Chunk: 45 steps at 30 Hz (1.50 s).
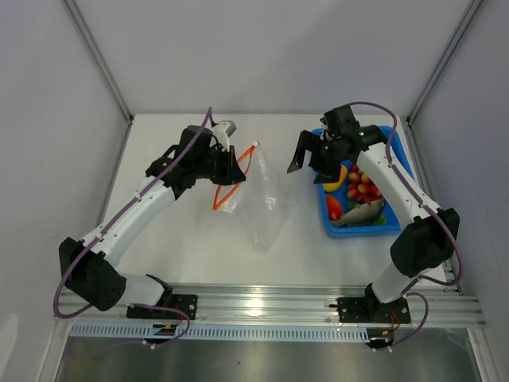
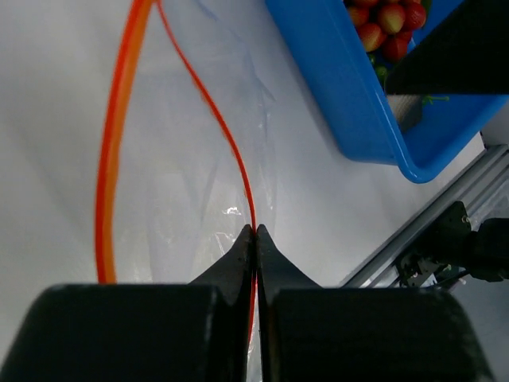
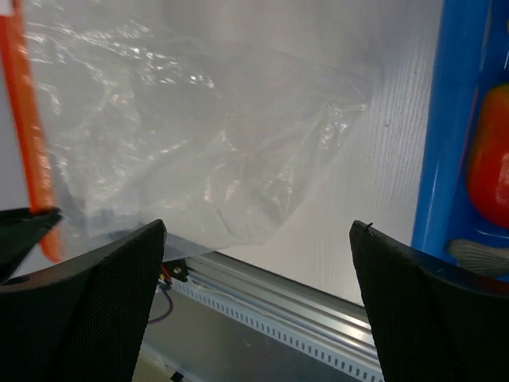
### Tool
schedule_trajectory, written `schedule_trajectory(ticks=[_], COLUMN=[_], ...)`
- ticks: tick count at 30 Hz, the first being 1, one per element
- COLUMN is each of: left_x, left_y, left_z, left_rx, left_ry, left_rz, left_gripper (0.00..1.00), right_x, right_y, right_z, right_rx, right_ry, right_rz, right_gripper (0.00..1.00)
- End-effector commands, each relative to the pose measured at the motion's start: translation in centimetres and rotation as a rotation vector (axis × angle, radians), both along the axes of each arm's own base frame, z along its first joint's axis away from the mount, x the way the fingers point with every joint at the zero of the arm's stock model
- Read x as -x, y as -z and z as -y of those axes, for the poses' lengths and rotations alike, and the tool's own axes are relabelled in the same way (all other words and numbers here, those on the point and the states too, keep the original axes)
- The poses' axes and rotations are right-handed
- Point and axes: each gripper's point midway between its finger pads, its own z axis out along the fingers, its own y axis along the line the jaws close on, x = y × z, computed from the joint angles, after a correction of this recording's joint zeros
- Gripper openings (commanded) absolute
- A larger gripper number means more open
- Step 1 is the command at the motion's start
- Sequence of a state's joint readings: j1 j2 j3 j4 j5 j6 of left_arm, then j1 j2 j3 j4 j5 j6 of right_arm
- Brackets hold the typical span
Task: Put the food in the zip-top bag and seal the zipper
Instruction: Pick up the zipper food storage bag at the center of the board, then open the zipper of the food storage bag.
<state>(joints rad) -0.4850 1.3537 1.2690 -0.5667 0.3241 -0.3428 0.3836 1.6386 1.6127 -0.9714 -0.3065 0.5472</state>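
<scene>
The clear zip-top bag hangs crinkled from my left gripper above the table's middle, its mouth held open. My left gripper is shut on one side of the orange-red zipper; in the left wrist view the strip runs straight into the closed jaws of the gripper. My right gripper is open and empty, between the bag and the blue tub. The food lies in the tub: mango, cherry tomatoes, red pepper, grey fish. The right wrist view shows the open gripper over the bag.
The tub's wall is right of my right gripper, with the red pepper behind it. The aluminium rail runs along the table's near edge. Grey walls close the back and sides.
</scene>
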Motion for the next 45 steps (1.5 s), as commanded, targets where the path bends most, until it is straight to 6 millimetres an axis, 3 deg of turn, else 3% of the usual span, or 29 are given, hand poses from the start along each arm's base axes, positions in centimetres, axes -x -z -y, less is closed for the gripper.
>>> schedule_trajectory(ticks=[1, 9, 15, 19, 22, 31, 37, 40, 41, 42, 45], left_x=[0.6, 2.2, 2.8, 3.2, 3.3, 4.0, 4.9, 5.4, 5.6, 5.6, 5.5], left_y=[-0.5, 0.1, -0.1, -0.2, -0.5, -1.4, -1.7, -1.7, -1.6, -1.7, -2.1], left_z=[1.4, 4.6, 5.5, 5.6, 5.6, 6.8, 7.7, 7.9, 8.0, 7.9, 7.2], left_rx=[0.023, 0.011, 0.027, 0.036, 0.045, 0.085, 0.092, 0.093, 0.093, 0.092, 0.076], left_ry=[-0.031, -0.007, 0.014, 0.018, 0.019, 0.056, 0.109, 0.132, 0.137, 0.138, 0.121], left_rz=[0.013, 0.012, 0.010, 0.015, 0.021, 0.039, 0.054, 0.056, 0.052, 0.055, 0.084], left_gripper=[0.00, 0.01, 0.01, 0.01, 0.01, 0.01, 0.01, 0.01, 0.04, 0.12, 0.42], right_x=[-1.5, -1.0, 0.0, 0.4, 1.2, 1.4, 1.7, 2.1, 2.2, 2.4, 2.6], right_y=[-3.9, -4.3, -2.8, -2.2, -0.5, 1.6, 2.7, 3.4, 3.5, 3.4, 2.5], right_z=[-0.9, -5.4, -7.1, -7.2, -7.0, -6.6, -6.4, -6.1, -5.8, -5.6, -5.2], right_rx=[-0.009, -0.013, 0.010, 0.053, 0.117, 0.178, 0.181, 0.201, 0.208, 0.212, 0.201], right_ry=[0.083, 0.036, -0.002, -0.013, -0.024, -0.033, -0.054, -0.072, -0.073, -0.080, -0.097], right_rz=[0.063, -0.006, -0.045, -0.040, -0.073, -0.097, -0.104, -0.116, -0.118, -0.112, -0.063], right_gripper=[1.00, 0.99, 0.93, 0.89, 0.89, 0.81, 0.59, 0.33, 0.25, 0.15, 0.01])
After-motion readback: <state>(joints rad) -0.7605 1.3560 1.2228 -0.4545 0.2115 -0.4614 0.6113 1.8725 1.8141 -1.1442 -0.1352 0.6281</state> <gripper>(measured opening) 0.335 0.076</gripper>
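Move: The raised zipper bag's edge, just to the slider side of the left fingers' grip, lies about 13 cm left of the open right hand, 3 cm ahead and 4 cm lower. From the left hand, holding that edge, the spot is roughly 3 cm ahead, 2 cm right and 1 cm down. The white slider is some 12 cm left of the right hand, 7 cm ahead and 5 cm below; the blue food box stands about 20 cm to its right, 5 cm ahead and 14 cm down. The right fingers close on the bag's orange-red edge between slider and left grip, pinching it; the hand first rises some 5 cm while going about 7 cm left, then sinks about 9 cm and eases back, tilting moderately. The left hand, keeping its pinch, carries the bag right and back towards it, then opens and lets the edge go. ##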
